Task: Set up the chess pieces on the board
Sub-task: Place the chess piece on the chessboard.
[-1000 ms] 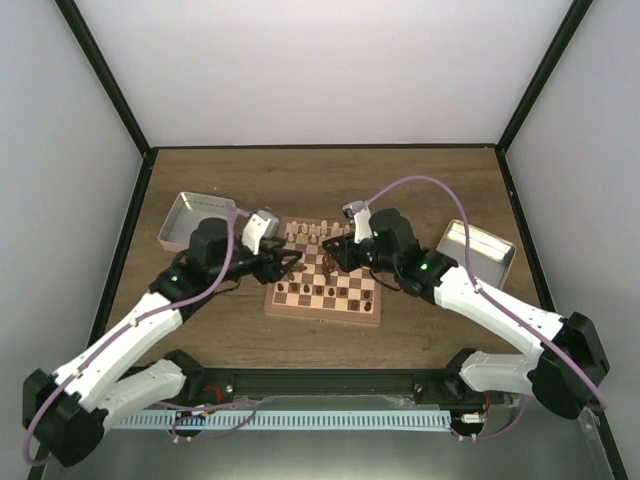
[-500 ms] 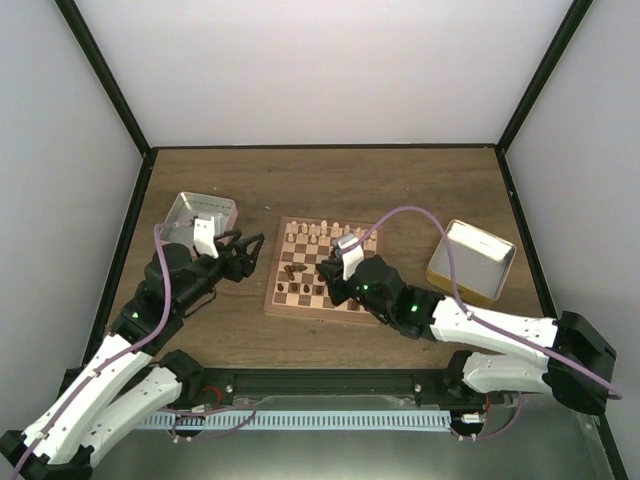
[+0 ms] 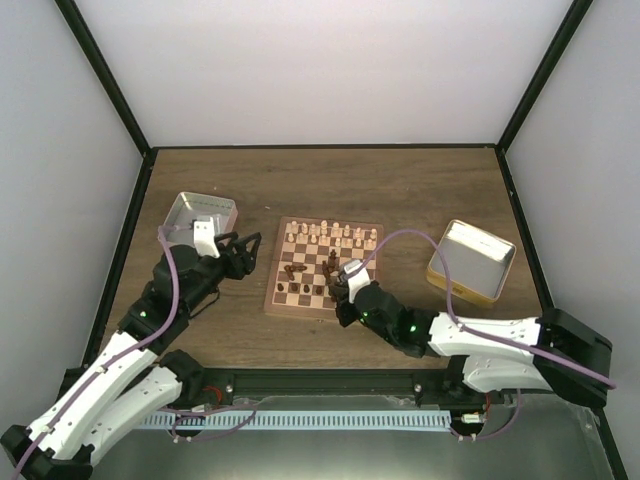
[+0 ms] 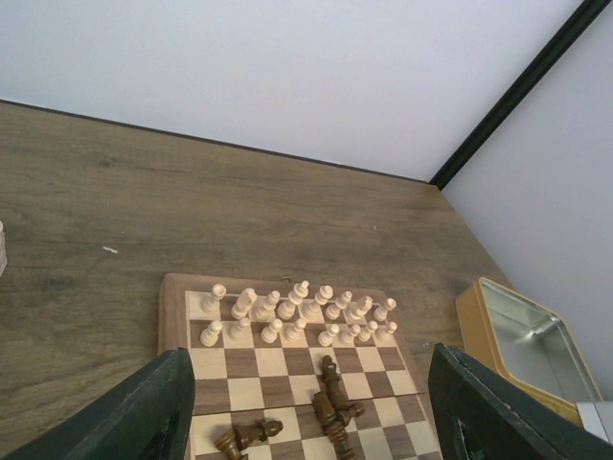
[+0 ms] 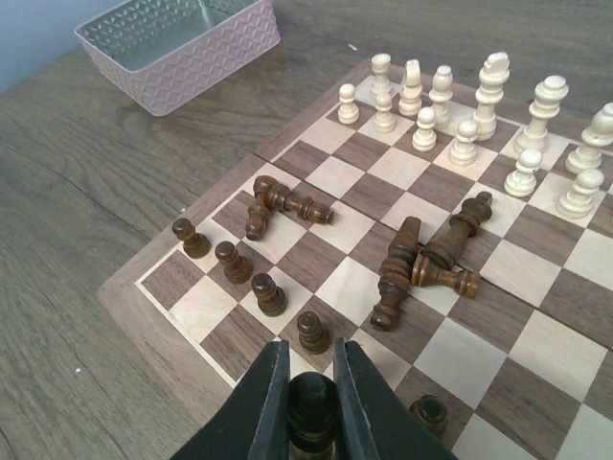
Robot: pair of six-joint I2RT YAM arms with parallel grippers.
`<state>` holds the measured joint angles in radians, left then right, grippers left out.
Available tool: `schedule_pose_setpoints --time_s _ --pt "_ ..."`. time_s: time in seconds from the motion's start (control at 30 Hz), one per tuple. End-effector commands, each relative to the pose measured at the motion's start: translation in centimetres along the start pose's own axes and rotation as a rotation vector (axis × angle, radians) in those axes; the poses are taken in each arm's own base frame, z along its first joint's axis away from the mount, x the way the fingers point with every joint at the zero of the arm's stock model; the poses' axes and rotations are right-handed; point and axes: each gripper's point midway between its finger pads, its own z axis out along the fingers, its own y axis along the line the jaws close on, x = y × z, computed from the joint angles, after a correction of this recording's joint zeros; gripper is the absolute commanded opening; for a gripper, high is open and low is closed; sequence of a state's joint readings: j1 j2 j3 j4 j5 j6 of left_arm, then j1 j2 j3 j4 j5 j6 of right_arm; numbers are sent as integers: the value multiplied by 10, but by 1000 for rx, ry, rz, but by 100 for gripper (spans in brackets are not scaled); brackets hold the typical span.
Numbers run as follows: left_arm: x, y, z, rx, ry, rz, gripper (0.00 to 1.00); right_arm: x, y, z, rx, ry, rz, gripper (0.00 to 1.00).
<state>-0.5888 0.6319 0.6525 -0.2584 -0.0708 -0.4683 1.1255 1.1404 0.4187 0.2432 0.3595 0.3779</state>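
Note:
The board [image 3: 322, 312] lies mid-table. Pale chess pieces [image 4: 297, 311] stand in two rows along its far side. Several dark pawns [image 5: 235, 259] stand in a row near the front edge. Other dark pieces [image 5: 421, 259] lie toppled mid-board, with more lying to the left [image 5: 283, 201]. My right gripper [image 5: 311, 398] is shut on an upright dark piece [image 5: 311, 414], low over the board's near row [image 3: 340, 290]. My left gripper [image 3: 250, 255] hangs open just left of the board, nothing between its fingers [image 4: 144, 412].
A silver tray [image 3: 200, 212] sits at the left behind the left arm, also in the right wrist view [image 5: 182, 43]. A gold-sided metal tray [image 3: 470, 260] sits right of the board. Bare wooden table lies beyond the board.
My left gripper drew back off the board to its left side and opened wider. My right gripper came from mid-board toward the near edge, shut on a dark piece.

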Motion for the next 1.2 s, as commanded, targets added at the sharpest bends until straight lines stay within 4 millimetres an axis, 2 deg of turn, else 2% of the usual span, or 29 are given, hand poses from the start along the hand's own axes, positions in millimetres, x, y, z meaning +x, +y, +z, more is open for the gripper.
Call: schedule_pose_setpoints --time_s 0.0,0.27,0.83,1.03,1.17 --pt "-9 2 1 2 -74 -5 69 -6 9 6 -31 -54 18 13" --pt "-1 7 7 -16 -54 10 70 11 12 21 -33 -11 -2 14" --pt "9 12 11 -28 -33 14 70 30 4 30 7 37 -36 19" --pt "8 12 11 -32 -34 18 70 15 11 21 -8 53 6 24" --pt "7 12 10 -30 -35 15 71 -3 11 13 34 96 75 41"
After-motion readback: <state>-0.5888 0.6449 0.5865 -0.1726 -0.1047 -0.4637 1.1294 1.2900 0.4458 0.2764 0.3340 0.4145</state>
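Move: Held upright between the right fingertips, a dark chess piece is over the near-edge rank of the board; its square lies about 6 cm below that hand, some 2 cm left and level with it fore and aft. The fourth standing dark pawn is about 3 cm ahead and 5 cm left of the hand, another dark pawn 3 cm ahead and 1 cm right, and the toppled dark pieces roughly 10 cm ahead and 2 cm left, all at board height. From the left hand, that square is about 17 cm right, 6 cm back and 20 cm below. Lowering the still-gripped dark piece onto the near rank just behind the pawn row, the right hand sinks about 4 cm while easing nearly 2 cm left. Its fingers loosen slowly on the way down, then part more clearly and let go of the piece as the hand starts back up by about 1 cm. ##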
